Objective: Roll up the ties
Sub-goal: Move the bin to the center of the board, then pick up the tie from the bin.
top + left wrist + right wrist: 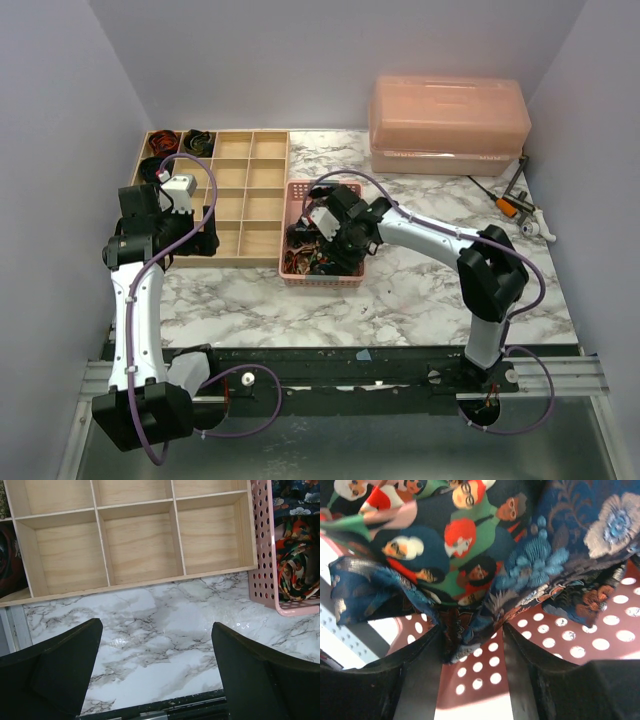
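Observation:
A heap of loose ties (pixel 303 256) fills the pink mesh basket (pixel 299 188). My right gripper (pixel 336 250) reaches down into it. Its fingers stand apart in the right wrist view, and a fold of a navy floral tie (pixel 545 560) hangs between the tips of the gripper (pixel 472 630); a tie printed with faces (pixel 460 535) lies behind. Three coiled ties (pixel 180 143) sit in the far-left cells of the wooden tray (pixel 250 190). My left gripper (pixel 156 627) hovers wide open and empty over bare marble, just in front of the tray (pixel 135 545).
The basket's wall (pixel 262 555) with ties (pixel 295 570) stands to the right of my left gripper. A translucent orange lidded box (pixel 448 122) sits at the back right. Hand tools (pixel 515 200) lie near the right edge. The table's front edge runs below the left fingers.

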`<move>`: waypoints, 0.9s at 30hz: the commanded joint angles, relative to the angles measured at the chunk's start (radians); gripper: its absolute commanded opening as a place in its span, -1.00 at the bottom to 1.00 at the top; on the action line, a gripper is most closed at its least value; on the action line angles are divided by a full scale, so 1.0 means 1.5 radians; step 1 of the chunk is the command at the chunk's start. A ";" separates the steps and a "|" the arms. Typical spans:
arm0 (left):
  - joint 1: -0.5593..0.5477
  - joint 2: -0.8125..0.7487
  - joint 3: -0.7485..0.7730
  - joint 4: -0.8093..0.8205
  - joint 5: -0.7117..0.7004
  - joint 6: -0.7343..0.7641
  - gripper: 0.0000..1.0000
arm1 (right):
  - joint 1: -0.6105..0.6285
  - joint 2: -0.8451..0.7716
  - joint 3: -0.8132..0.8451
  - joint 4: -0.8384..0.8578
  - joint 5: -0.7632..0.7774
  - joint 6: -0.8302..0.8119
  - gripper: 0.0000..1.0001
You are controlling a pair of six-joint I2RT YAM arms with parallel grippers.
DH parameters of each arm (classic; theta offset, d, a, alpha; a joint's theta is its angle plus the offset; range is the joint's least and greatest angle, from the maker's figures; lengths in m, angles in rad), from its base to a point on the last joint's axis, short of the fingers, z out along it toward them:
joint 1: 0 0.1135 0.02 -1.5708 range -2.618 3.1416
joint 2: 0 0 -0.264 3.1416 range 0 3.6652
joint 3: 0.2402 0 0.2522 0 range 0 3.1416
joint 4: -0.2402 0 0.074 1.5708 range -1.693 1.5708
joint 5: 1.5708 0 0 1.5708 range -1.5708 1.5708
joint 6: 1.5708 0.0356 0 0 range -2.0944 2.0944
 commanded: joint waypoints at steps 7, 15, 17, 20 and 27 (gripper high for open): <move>-0.002 0.001 0.015 0.004 0.001 0.022 0.97 | 0.000 -0.004 -0.012 0.036 0.071 0.001 -0.99; -0.002 0.033 0.040 0.020 0.024 0.021 0.97 | -0.001 -0.129 0.026 0.035 0.050 -0.034 -0.99; -0.003 0.038 0.044 0.028 0.028 0.019 0.97 | 0.000 -0.158 0.037 0.047 0.063 -0.040 -0.99; -0.003 0.047 0.048 0.036 0.038 0.014 0.97 | -0.001 -0.185 0.069 0.056 0.092 -0.053 -0.99; -0.003 0.071 0.066 0.053 0.061 0.003 0.97 | -0.001 -0.200 0.176 0.069 0.157 -0.069 -0.99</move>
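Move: The right hand is down inside the bin with half-open fingers around a blue floral tie, its fold about 1 cm left and 1 cm below. The bin's middle lies roughly 4 cm ahead and 4 cm left, the red-green tie some 8 cm straight left, the wooden tray's middle about 12 cm ahead and 26 cm left. From the left hand, the blue tie is about 23 cm right, 2 cm back and 14 cm below. The right fingers close on the blue floral tie and lift it about 20 cm, tipping forward some 30 degrees. ##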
